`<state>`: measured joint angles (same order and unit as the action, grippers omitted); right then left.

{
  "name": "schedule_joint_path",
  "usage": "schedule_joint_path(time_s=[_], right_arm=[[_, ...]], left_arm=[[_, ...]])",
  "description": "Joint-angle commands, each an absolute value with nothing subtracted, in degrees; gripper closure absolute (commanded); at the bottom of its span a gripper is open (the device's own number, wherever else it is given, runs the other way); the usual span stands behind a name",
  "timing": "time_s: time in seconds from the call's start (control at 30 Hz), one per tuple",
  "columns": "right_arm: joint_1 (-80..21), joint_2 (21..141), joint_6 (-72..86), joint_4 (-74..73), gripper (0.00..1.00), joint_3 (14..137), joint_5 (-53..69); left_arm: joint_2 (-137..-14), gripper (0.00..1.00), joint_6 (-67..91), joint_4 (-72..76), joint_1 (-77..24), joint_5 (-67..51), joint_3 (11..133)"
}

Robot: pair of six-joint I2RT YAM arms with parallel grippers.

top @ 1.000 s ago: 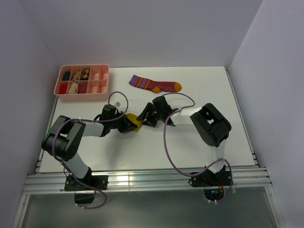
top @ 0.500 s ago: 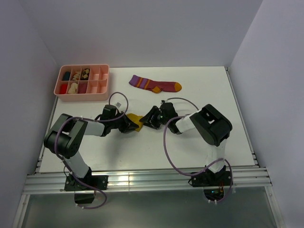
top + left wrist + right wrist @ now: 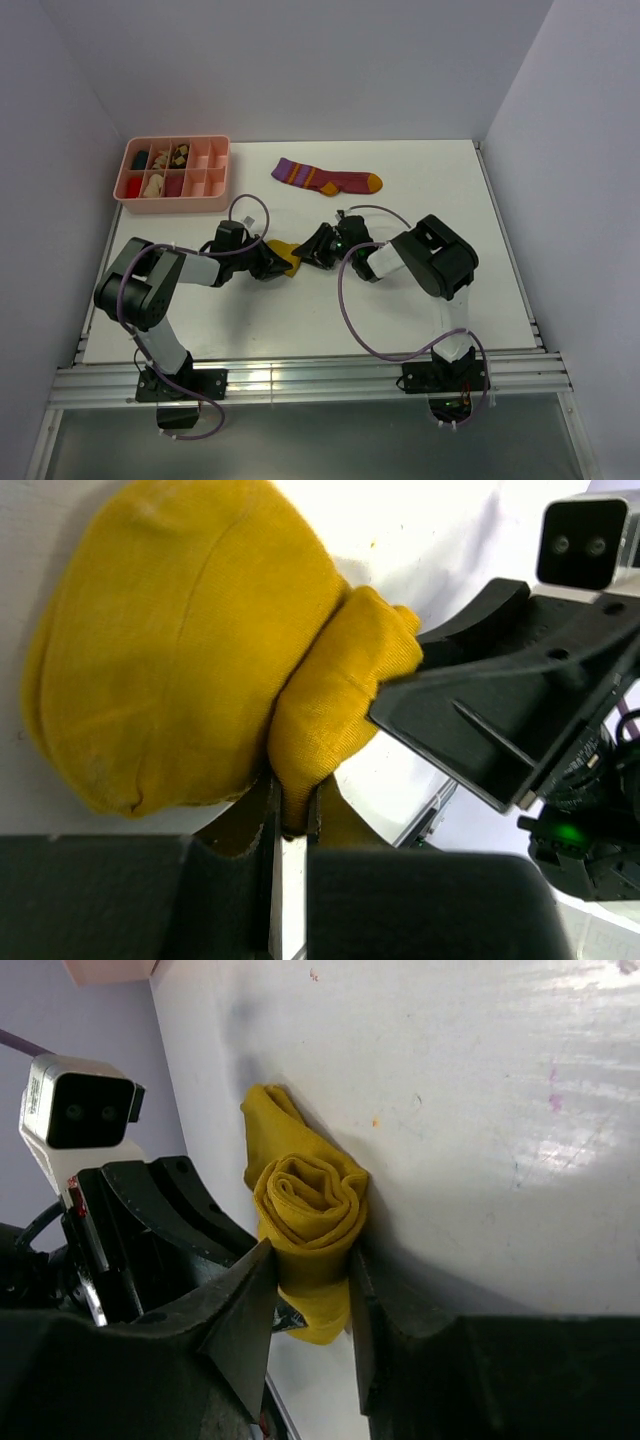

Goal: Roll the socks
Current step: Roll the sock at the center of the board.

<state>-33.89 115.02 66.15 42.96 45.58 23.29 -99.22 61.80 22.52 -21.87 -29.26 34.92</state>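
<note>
A mustard-yellow sock [image 3: 285,256] lies between the two arms at mid-table, partly rolled. In the left wrist view its flat part [image 3: 180,640] spreads on the table, and a fold of it is pinched in my left gripper [image 3: 292,802], which is shut. In the right wrist view the rolled end [image 3: 310,1200] shows its spiral. My right gripper [image 3: 312,1252] straddles the roll, with a finger pressed on each side. A maroon sock [image 3: 325,178] with a purple cuff and orange toe lies flat further back, away from both grippers [image 3: 270,262] [image 3: 308,253].
A pink compartment tray [image 3: 214,193] holding small items stands at the back left. White walls close in the table on three sides. The metal rail with the arm bases [image 3: 300,380] runs along the near edge.
My right gripper has narrowed onto the rolled end of the yellow sock, and its wrist has dropped lower and shifted slightly. The left gripper has kept its pinch without moving.
</note>
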Motion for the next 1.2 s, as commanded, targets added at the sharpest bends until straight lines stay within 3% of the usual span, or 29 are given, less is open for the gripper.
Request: schedule_joint_path(time_s=[0.0,0.07,0.1,0.17,0.27,0.3,0.4,0.6,0.87,1.0,1.17], right_arm=[[-33.66,118.39,64.6,42.27,0.61,47.11,23.29],[-33.66,118.3,63.37,41.75,0.78,47.81,24.08],[-33.66,117.95,62.67,41.14,0.93,48.42,24.17],[-33.4,116.47,59.25,37.19,1.0,49.3,24.0],[-33.05,114.18,53.37,27.71,1.0,52.37,22.94],[-32.87,113.65,51.7,23.86,1.0,55.25,21.03],[-32.87,112.41,45.54,7.69,1.0,62.19,15.76],[-32.87,113.81,36.84,-18.78,1.0,76.78,6.16],[-33.31,122.58,29.45,-46.47,1.0,95.6,-6.22],[-34.1,127.7,29.09,-56.84,1.0,104.92,-9.05],[-34.1,131.22,31.2,-59.59,1.0,106.78,-5.89]], left_arm=[[-101.95,0.99,60.29,16.35,-22.32,-27.68,33.92],[-101.87,0.99,60.03,16.17,-22.32,-27.6,34.1],[-101.87,1.0,59.59,16.0,-22.32,-27.51,34.36],[-101.52,0.99,58.72,14.43,-22.32,-26.99,34.98],[-100.38,0.9,56.52,12.23,-22.32,-24.97,36.12],[-99.85,0.77,55.21,10.48,-22.41,-24.26,36.65],[-96.6,0.62,51.79,6.44,-22.76,-19.79,37.7],[-86.76,0.45,45.44,0.18,-25.13,-3.63,39.37],[-75.06,0.39,39.38,-1.85,-31.09,10.71,38.84],[-77.59,0.39,38.14,1.84,-37.69,14.76,40.6],[-83.66,0.39,36.49,4.74,-45.07,20.64,45.43]])
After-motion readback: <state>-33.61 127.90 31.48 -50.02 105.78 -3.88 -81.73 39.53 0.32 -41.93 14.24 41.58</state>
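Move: The half-rolled yellow sock lies between my fingertips: its middle is about 2 cm ahead of my left hand, which still pinches its edge, and some 3 cm left of my right hand, level with it fore and aft, the open right fingers straddling the roll. The striped sock lies roughly 18 cm ahead of my right hand and 6 cm to its right; the pink box stands about 22 cm ahead of my left hand and 25 cm to its left. I shut my right fingers on the roll, then draw it along about 7 cm to the right and 6 cm forward, towards the striped sock, rolling that wrist nearly 60 degrees until its fingers point down. As this pull starts, my left fingers open and let go of the edge; the hand swings left, lifts about 5 cm clear and comes back right above the board, tilting to point more ahead. ##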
